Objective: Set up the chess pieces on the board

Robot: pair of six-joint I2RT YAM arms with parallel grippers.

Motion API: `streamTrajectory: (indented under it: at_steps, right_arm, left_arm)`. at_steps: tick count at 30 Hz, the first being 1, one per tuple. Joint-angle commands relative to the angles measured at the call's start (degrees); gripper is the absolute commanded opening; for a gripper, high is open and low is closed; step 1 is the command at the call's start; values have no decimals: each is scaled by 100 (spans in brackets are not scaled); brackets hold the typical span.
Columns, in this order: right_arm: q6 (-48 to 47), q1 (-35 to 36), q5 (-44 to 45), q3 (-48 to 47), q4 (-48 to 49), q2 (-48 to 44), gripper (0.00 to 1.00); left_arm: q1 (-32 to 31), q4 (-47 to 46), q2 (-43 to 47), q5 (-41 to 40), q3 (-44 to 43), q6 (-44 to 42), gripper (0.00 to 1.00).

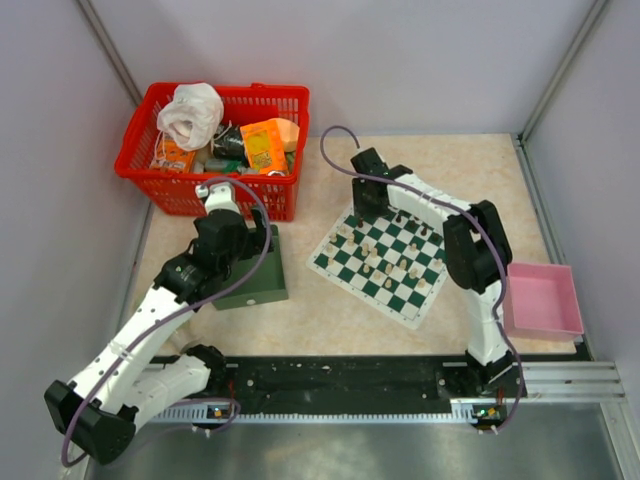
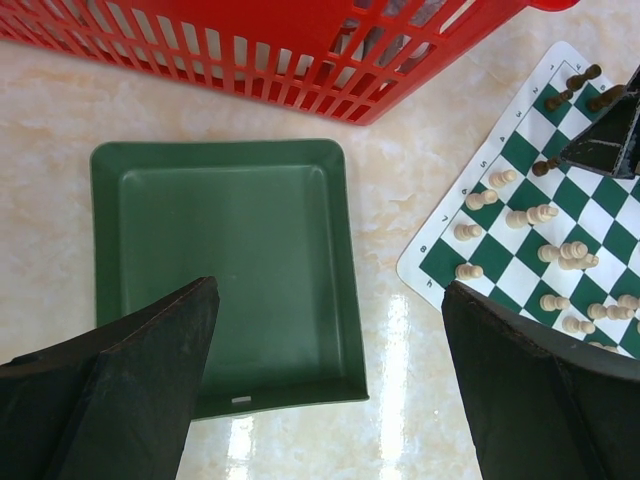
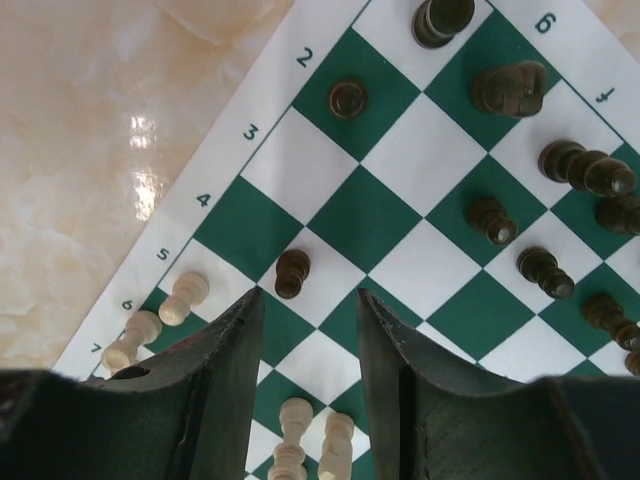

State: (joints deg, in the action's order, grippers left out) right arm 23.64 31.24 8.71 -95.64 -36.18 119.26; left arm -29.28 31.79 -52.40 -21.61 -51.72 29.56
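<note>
The board (image 1: 421,316) lies right of centre, turned diagonally, with black and cream chess pieces (image 1: 385,255) spread over it. My right gripper (image 1: 372,207) hovers over its far left corner. In the right wrist view that gripper (image 3: 308,296) is open with board squares (image 3: 365,215) and cream pieces visible between its fingers. A black pawn (image 3: 292,272) stands just ahead of its left fingertip, several black pieces (image 3: 495,220) lie further ahead, and cream pawns (image 3: 185,297) stand by the left border. My left gripper (image 2: 330,290) is wide open and holds nothing. It hangs over the green tray (image 2: 230,250), left of the board (image 2: 516,283).
A red basket (image 1: 230,92) full of clutter stands at the back left, right behind the green tray (image 1: 265,285). A pink tray (image 1: 543,300) sits at the right edge of the table. Pale walls close in on both sides.
</note>
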Motion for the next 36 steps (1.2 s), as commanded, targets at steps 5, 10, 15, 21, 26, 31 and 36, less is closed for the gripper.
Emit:
streamTrajectory:
  at_steps: [5,10,15,21,26,31,36]
  right_arm:
    - [-34,57,61,-596,59,361,41]
    - [-8,57,34,-676,15,510,39]
    - [-35,48,8,-720,6,598,37]
    - [-43,48,-27,-781,-29,668,32]
    - [-61,48,-80,-790,-47,634,22]
    - [-79,48,-36,-772,-55,484,18]
    - [-79,48,-45,-807,-73,414,17]
  left_arm:
    - [63,46,213,-212,48,-161,99]
    - [89,55,230,-230,31,-170,99]
    - [89,64,257,-212,66,-170,99]
    - [106,46,239,-195,66,-170,99]
    - [106,11,204,-177,57,-170,99]
    - [115,38,204,-177,75,-170,99]
    - [124,38,222,-178,127,-144,99]
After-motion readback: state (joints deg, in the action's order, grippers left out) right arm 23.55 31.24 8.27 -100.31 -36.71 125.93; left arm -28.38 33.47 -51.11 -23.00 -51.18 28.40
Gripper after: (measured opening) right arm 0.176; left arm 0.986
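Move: The dark pawn standing alone by the board's left border is about 1 cm ahead of the right hand, 1 cm to its left and some 3 cm below. At much the same depth, another dark pawn stands roughly 8 cm straight ahead of that hand, the dark knight about 9 cm ahead and 4 cm right, and a light pawn level with it, 5 cm left. From the left hand, the lone pawn lies roughly 14 cm ahead, 23 cm right and 18 cm below. The right hand sinks about 3 cm over the lone dark pawn, easing about 1 cm forward and just under 1 cm left early on, so that the half-open fingers come down on either side of the pawn. Its wrist keeps practically the same slant as the fingers draw together, most of it once the hand is nearly down, and the hand then stays low with both fingertips newly pinching the pawn's upper part. ##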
